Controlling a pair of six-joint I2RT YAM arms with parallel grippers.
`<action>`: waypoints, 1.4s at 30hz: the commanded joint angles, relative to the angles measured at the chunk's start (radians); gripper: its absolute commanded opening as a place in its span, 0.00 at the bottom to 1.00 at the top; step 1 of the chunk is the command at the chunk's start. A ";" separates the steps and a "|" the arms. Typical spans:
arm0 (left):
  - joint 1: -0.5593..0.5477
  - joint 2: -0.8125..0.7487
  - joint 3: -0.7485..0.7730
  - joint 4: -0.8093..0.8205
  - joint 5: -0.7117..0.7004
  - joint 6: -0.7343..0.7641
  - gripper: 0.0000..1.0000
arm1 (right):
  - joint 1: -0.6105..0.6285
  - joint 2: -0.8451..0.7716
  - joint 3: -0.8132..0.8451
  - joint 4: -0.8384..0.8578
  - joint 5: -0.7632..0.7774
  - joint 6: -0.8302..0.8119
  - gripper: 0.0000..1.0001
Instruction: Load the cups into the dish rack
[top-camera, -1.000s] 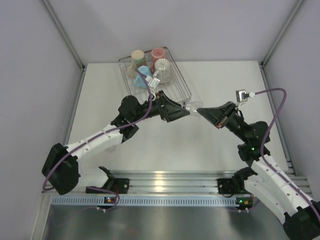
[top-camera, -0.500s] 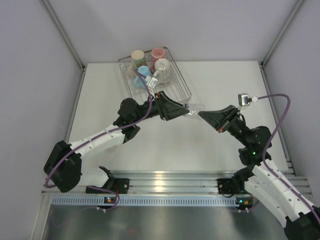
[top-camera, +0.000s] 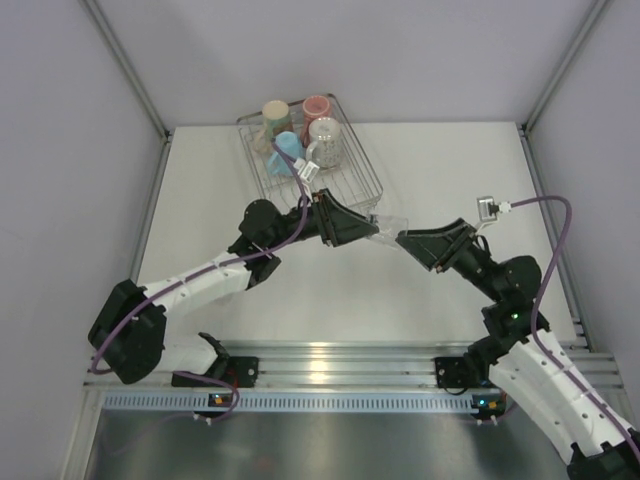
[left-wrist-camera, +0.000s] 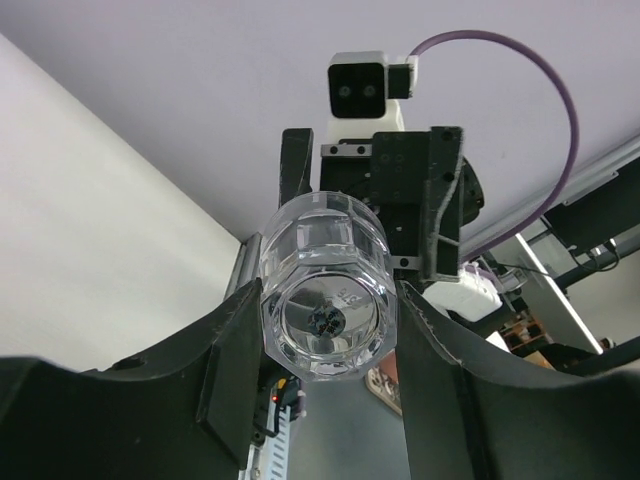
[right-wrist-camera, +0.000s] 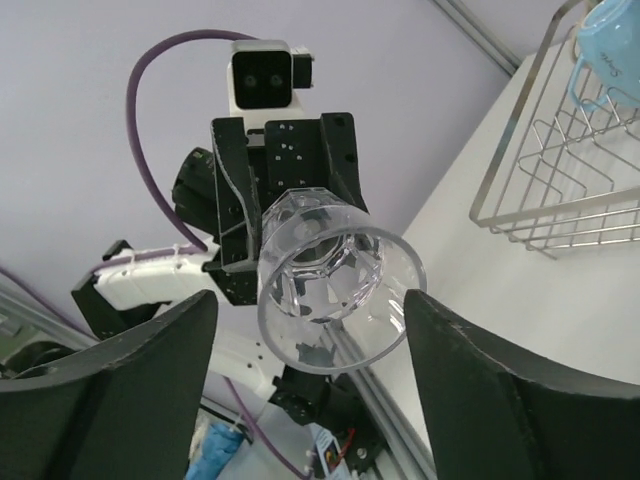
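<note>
A clear glass tumbler (top-camera: 388, 221) hangs on its side above the table, between the two arms. My left gripper (top-camera: 374, 226) is shut on it near its base. In the left wrist view the tumbler (left-wrist-camera: 325, 298) sits tight between both fingers (left-wrist-camera: 235, 350). My right gripper (top-camera: 404, 240) stands open just off the tumbler's mouth. In the right wrist view the tumbler (right-wrist-camera: 335, 285) has a gap to the left finger (right-wrist-camera: 480, 370) only. The dish rack (top-camera: 362, 150) stands at the back and holds a cream-tan cup (top-camera: 275, 112), a pink cup (top-camera: 316, 106), a light blue cup (top-camera: 288, 150) and a pale cup (top-camera: 324, 134).
The near part of the wire rack (top-camera: 340, 182) holds no cup. In the right wrist view the dish rack's corner (right-wrist-camera: 545, 190) and the light blue cup (right-wrist-camera: 610, 45) show at the upper right. Metal rails (top-camera: 330, 360) run along the table's near edge.
My right gripper has opened off the tumbler and come down slightly. My left gripper closed on the tumbler and now holds it alone.
</note>
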 joint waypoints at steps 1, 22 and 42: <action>-0.006 -0.047 -0.005 0.024 -0.011 0.037 0.00 | 0.010 -0.065 0.050 -0.162 -0.003 -0.107 0.77; 0.033 0.046 0.578 -1.171 -0.653 0.797 0.00 | 0.010 -0.241 0.133 -0.805 0.155 -0.454 0.99; 0.195 0.404 0.782 -1.338 -0.807 0.933 0.00 | 0.011 -0.264 0.162 -0.905 0.215 -0.541 0.99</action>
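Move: The glass sits in the left fingers by its base, mouth to the right; the empty front part of the dish rack lies about 27 cm ahead of that hand, 12 cm to its left and 28 cm below. The blue mug stands some 14 cm beyond that spot and 9 cm left of it, the white mug 17 cm beyond and 3 cm right. From the right hand, the glass is about 3 cm left and 1 cm ahead, at its height; the spot is roughly 29 cm ahead, 16 cm left, 27 cm lower. The glass, still gripped at its base by the left hand, swings from between the hands towards the empty front of the rack: after a dip it sweeps forward and left, rising briefly, then sinks, ending 22 cm forward, 13 left and 14 lower, fingers turned some 85 degrees to point forward and down. The right fingers open fully and that hand draws down about 11 cm and 5 cm right, away from the glass. ##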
